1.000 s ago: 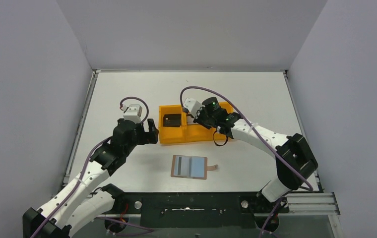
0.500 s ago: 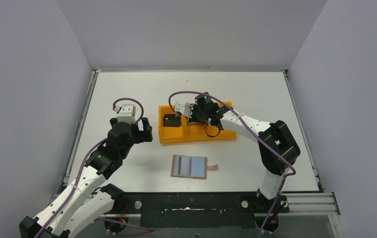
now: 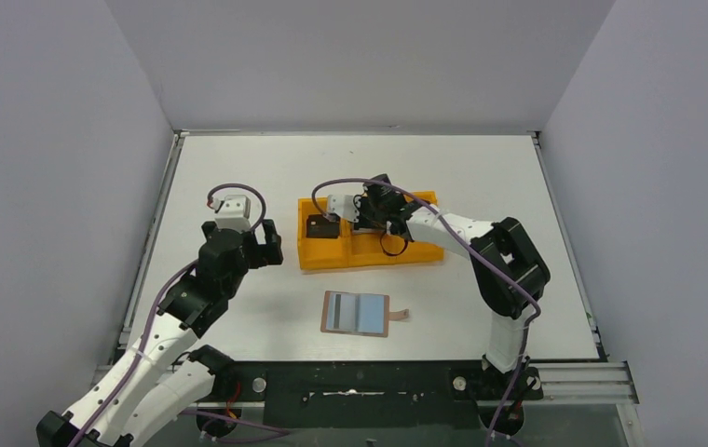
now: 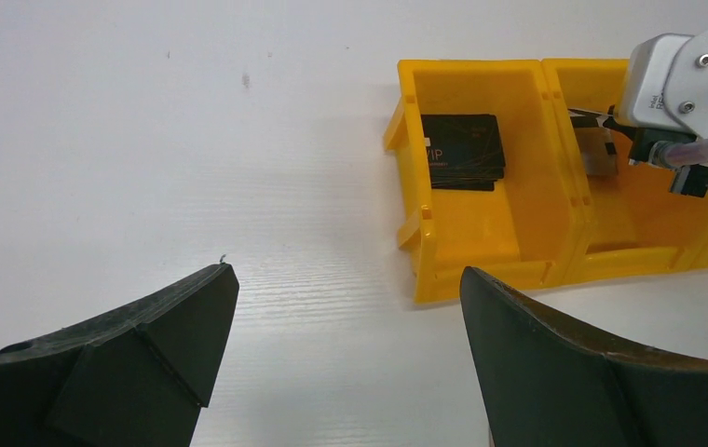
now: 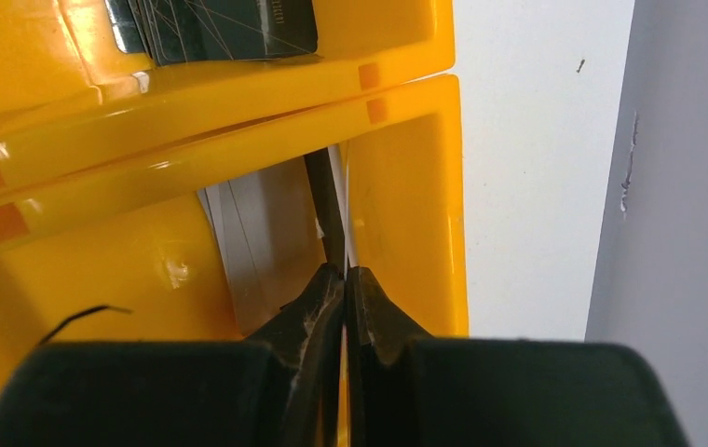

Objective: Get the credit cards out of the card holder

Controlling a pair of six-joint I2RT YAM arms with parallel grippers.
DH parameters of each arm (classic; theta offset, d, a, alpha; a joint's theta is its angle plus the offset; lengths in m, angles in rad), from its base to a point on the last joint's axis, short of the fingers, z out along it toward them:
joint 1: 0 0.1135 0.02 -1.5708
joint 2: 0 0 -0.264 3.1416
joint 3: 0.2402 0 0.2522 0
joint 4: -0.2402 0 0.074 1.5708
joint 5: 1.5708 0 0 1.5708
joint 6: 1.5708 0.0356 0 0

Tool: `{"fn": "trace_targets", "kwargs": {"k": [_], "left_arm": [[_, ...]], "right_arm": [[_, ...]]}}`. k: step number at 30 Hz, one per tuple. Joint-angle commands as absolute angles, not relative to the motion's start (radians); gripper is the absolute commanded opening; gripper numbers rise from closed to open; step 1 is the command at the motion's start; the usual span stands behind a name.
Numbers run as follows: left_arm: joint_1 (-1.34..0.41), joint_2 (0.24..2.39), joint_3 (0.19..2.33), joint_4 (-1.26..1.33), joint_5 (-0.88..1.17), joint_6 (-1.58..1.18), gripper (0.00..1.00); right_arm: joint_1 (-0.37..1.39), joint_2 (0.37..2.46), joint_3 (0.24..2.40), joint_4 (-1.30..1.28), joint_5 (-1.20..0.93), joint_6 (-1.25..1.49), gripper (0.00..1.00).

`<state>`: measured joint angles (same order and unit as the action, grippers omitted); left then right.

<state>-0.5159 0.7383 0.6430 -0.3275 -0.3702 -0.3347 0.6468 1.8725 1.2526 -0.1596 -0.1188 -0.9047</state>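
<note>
The card holder [image 3: 357,314] lies open on the table near the front, grey-blue inside up, with neither gripper at it. A stack of black credit cards [image 4: 462,149] rests in the left compartment of the orange tray [image 3: 369,259]. A silvery grey card [image 5: 257,237] lies in the middle compartment. My right gripper [image 5: 343,279] is lowered into that middle compartment and is shut on a thin card [image 5: 325,209] seen edge-on, its colour unreadable. My left gripper [image 4: 348,275] hovers open and empty over bare table left of the tray.
The tray's orange walls [image 5: 406,186] stand close on both sides of the right fingers. The right arm's wrist camera block [image 4: 695,84] hangs over the tray's middle. Grey walls enclose the table on three sides.
The right gripper has moved down into the middle compartment. The left arm has drawn back slightly to the left. The card holder has not moved.
</note>
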Motion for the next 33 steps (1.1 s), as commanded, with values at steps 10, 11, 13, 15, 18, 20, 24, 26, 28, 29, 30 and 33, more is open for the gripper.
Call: {"fn": "trace_targets", "kwargs": {"k": [10, 11, 13, 15, 18, 20, 24, 26, 28, 29, 30, 33], "left_arm": [[-0.486, 0.774, 0.673, -0.323, -0.349, -0.322, 0.91], [-0.484, 0.773, 0.673, -0.323, -0.350, -0.323, 0.91], [-0.477, 0.772, 0.671, -0.320, -0.346, -0.325, 0.91], [-0.471, 0.770, 0.669, -0.317, -0.336, -0.325, 0.91], [-0.464, 0.776, 0.669, -0.313, -0.323, -0.325, 0.91], [-0.461, 0.781, 0.670, -0.315, -0.316, -0.325, 0.91], [-0.457, 0.787, 0.670, -0.316, -0.311, -0.326, 0.91], [-0.453, 0.792, 0.669, -0.314, -0.304, -0.326, 0.91], [-0.450, 0.796, 0.672, -0.313, -0.297, -0.326, 0.91], [-0.449, 0.799, 0.671, -0.312, -0.294, -0.325, 0.91], [-0.447, 0.801, 0.672, -0.312, -0.291, -0.326, 0.91], [-0.442, 0.806, 0.672, -0.310, -0.280, -0.327, 0.91]], "right_arm": [[0.618, 1.910, 1.307, -0.179, -0.182, -0.913, 0.08], [0.618, 1.909, 1.314, -0.196, -0.189, -0.908, 0.09], [0.616, 1.901, 1.323, -0.215, -0.202, -0.891, 0.12], [0.617, 1.895, 1.324, -0.227, -0.212, -0.878, 0.28], [0.614, 1.892, 1.331, -0.248, -0.219, -0.867, 0.32], [0.613, 1.883, 1.329, -0.249, -0.230, -0.851, 0.35], [0.613, 1.830, 1.304, -0.198, -0.237, -0.782, 0.37], [0.614, 1.793, 1.293, -0.158, -0.217, -0.710, 0.38], [0.617, 1.748, 1.278, -0.104, -0.185, -0.599, 0.40], [0.617, 1.723, 1.260, -0.072, -0.169, -0.533, 0.41], [0.621, 1.691, 1.232, -0.040, -0.148, -0.469, 0.44], [0.630, 1.601, 1.171, 0.008, -0.056, -0.225, 0.51]]}}
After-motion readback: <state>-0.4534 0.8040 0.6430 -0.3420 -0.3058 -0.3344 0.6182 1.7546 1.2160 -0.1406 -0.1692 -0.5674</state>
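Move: My right hand already pinches a silver card over the middle compartment of the yellow box; the silver pile it is meant for lies about 4 cm below, 2 cm back and 2 cm to the left. From this hand the black cards are roughly 13 cm left and 2 cm back, the gold card 11 cm right and 2 cm back, the card holder some 26 cm back and 5 cm left. For my left hand the silver pile is about 10 cm ahead and 28 cm right, 15 cm down. I sink my right hand about 2 cm into the middle compartment with the silver card, then spread the fingers to nearly half open and let go of it, easing back a centimetre as the fingertips tip further down. Then I lift quickly, some 5 cm away from the pile, the wrist turning clockwise. My left hand, empty and open, just sinks about 2 cm. ##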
